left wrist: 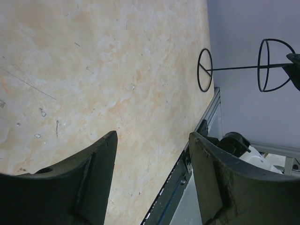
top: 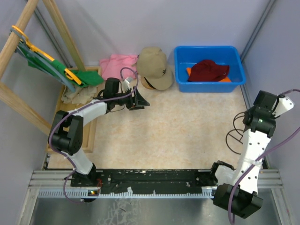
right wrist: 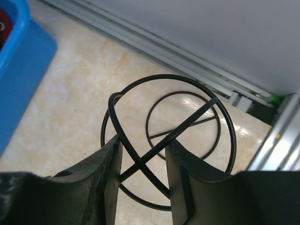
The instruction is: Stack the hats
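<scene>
A tan cap [top: 154, 67] lies at the back of the table. A dark red hat [top: 208, 70] sits in the blue bin [top: 208, 48] on top of an orange hat [top: 188, 71]. My left gripper [top: 140, 101] [left wrist: 153, 136] hangs open over bare table just in front of the tan cap, holding nothing. My right gripper [right wrist: 144, 140] is at the right edge, its jaws closed around the crossed top wires of a black wire hat stand [right wrist: 139, 163] [left wrist: 234, 68]. The wires reach both inner finger faces.
A pink folded cloth [top: 117, 64] lies left of the tan cap. A green garment on a yellow hanger [top: 56, 68] hangs from a wooden frame [top: 61, 28] at the far left. The bin's corner [right wrist: 18, 56] is close to the stand. Metal rails edge the table.
</scene>
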`<state>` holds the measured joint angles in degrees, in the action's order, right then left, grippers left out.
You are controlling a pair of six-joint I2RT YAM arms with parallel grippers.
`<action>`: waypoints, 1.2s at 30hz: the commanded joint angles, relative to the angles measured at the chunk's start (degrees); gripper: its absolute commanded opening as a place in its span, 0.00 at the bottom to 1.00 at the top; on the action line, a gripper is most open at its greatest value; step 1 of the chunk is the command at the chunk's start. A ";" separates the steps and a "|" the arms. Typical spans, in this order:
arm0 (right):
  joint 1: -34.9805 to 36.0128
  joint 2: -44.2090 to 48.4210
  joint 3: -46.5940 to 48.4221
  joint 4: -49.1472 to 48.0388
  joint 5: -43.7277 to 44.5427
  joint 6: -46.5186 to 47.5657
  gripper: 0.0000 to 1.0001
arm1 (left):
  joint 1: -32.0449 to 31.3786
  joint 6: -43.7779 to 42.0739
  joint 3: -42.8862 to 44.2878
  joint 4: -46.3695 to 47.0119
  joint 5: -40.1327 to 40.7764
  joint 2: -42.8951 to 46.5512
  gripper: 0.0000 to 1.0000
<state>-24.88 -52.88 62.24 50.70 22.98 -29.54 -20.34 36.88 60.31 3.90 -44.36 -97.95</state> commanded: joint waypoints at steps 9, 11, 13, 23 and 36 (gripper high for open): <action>12.97 -3.49 -1.60 0.08 -16.52 -11.59 0.20 | 0.04 1.28 0.50 1.03 1.31 1.10 0.68; 17.57 -4.99 -0.68 -0.56 -15.65 -14.00 0.21 | 0.10 1.27 0.71 0.48 2.01 0.99 0.68; 22.00 -6.83 0.19 -1.30 -14.52 -15.63 0.21 | 0.19 0.98 1.57 -0.43 3.27 0.86 0.68; 24.59 -7.73 3.16 -0.42 -9.89 -14.99 0.06 | 0.54 1.49 2.33 -1.67 5.70 1.53 0.68; 11.74 -4.16 3.18 -3.60 -26.73 -12.51 0.00 | 0.47 2.63 3.74 -0.59 6.75 -0.73 0.67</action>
<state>-12.25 -57.87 61.91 50.26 3.03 -41.56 -20.10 39.27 62.00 2.55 -38.26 -98.06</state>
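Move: Beyond the bare table in front of the blue bin, taken here as the way the black wire stand is heading (some 20 cm to the right hand's left, 10 cm ahead and 22 cm below), stands the bin itself. The bin's middle is about 28 cm ahead of the right hand, 21 cm left and 17 cm below, with the maroon hat inside at the same spot. From the left hand, that bare table is roughly 27 cm to the right, 4 cm back and 14 cm down. Carrying the wire stand by the wires of its cage, the right hand sweeps left and forward, away from the right table edge, by about 16 cm left and 10 cm forward. It then turns back some 5 cm right and 4 cm back, having sunk a little. The wrist turns some 30 degrees, swinging counter-clockwise and tipping the fingers more steeply down, while the part-open fingers shut on one thin hoop wire. ##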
